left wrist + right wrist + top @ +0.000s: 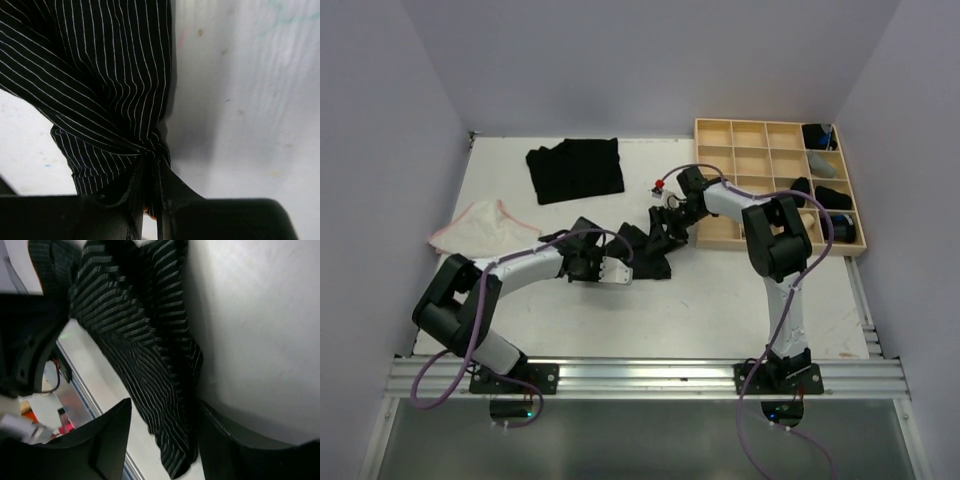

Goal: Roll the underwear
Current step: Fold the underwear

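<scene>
A black pin-striped underwear point(650, 250) lies bunched on the white table between both grippers. My left gripper point(632, 264) is shut on one bunched corner of it; in the left wrist view the striped cloth point(105, 85) gathers into the closed jaws of that gripper point(152, 172). My right gripper point(165, 440) stands open at the opposite end, and the striped cloth point(150, 355) hangs between its fingers, close to the right finger point(225, 440). In the top view the right gripper point(663, 222) sits at the cloth's far edge.
A stack of black underwear point(575, 170) lies at the back left. One whitish underwear with pink edging point(480, 226) is at the left. The pale wooden grid tray point(760, 123) stands at the back right, with dark rolls point(832, 197) in its right column.
</scene>
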You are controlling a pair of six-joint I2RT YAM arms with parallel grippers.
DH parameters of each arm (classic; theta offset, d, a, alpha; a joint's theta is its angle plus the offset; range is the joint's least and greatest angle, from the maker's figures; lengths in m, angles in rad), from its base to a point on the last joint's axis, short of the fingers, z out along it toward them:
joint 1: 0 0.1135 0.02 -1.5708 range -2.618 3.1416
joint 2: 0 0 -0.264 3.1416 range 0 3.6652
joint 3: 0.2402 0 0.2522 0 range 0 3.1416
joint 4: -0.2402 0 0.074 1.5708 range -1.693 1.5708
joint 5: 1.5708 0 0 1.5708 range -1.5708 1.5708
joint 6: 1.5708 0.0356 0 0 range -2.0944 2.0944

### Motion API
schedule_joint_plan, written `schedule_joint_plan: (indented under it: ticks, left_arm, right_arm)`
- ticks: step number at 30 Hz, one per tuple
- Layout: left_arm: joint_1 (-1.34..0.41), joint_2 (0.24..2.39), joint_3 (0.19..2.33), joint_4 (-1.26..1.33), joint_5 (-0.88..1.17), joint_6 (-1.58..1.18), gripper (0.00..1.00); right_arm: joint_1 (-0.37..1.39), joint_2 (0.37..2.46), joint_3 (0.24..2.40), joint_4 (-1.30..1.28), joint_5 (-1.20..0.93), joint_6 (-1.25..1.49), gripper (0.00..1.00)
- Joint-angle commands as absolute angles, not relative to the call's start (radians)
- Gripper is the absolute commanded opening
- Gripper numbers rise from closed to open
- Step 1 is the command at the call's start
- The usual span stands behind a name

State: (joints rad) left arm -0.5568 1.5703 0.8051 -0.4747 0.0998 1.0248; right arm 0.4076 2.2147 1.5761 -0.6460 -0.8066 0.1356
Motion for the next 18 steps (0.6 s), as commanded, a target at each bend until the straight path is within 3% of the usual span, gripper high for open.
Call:
schedule_joint_plan:
  ticks: [1,4,6,18]
  left_arm:
    - [-0.526,1.651,0.644,-0.509,-0.12,1.207,0.15]
    - [-0.522,1.612,0.624,-0.494,-0.103,1.273,0.15]
    - [-0.523,1.608,0.633,-0.476,-0.103,1.292,0.15]
    - [-0.522,1.592,0.661,-0.48,-0.055,1.332,0.18]
  right_arm:
    - [0.407,2.064,1.528,-0.614,-0.868,0.006,0.63]
    - [0.397,2.036,1.595,-0.647,-0.813,-0.141,0.78]
    - [0.396,2.068,1.71,-0.737,-0.79,-0.228,0.81]
    - [0.433,2.413,2.039,-0.735,-0.819,-0.147,0.84]
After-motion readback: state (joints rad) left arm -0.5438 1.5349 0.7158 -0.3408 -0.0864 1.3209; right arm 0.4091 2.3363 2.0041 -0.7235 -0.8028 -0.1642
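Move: The underwear's middle lies about 6 cm to the right hand's left and 2 cm nearer the base, some 3 cm lower, its right end bunched at the half-open fingers; the black cloth's middle is 17 cm farther out and 20 cm left, the wooden tray's 13 cm out and 27 cm right. The left hand already pinches the underwear, whose middle is about 13 cm to its right and 4 cm ahead; a pink-edged white cloth lies 22 cm left, 9 cm ahead. The right hand eases back a centimetre off the bunched end, opening from about half to wide, then lifts some 8 cm and swings forward over the underwear's far edge, ending about 9 cm farther out and 3 cm left, tilting its fingers outward some 25 degrees and sinking again by 3 cm at the end. Meanwhile the left hand keeps its pinch and drags the underwear about 3 cm forward and 3 cm to the left, staying low and twisting slightly clockwise, then holds still. ##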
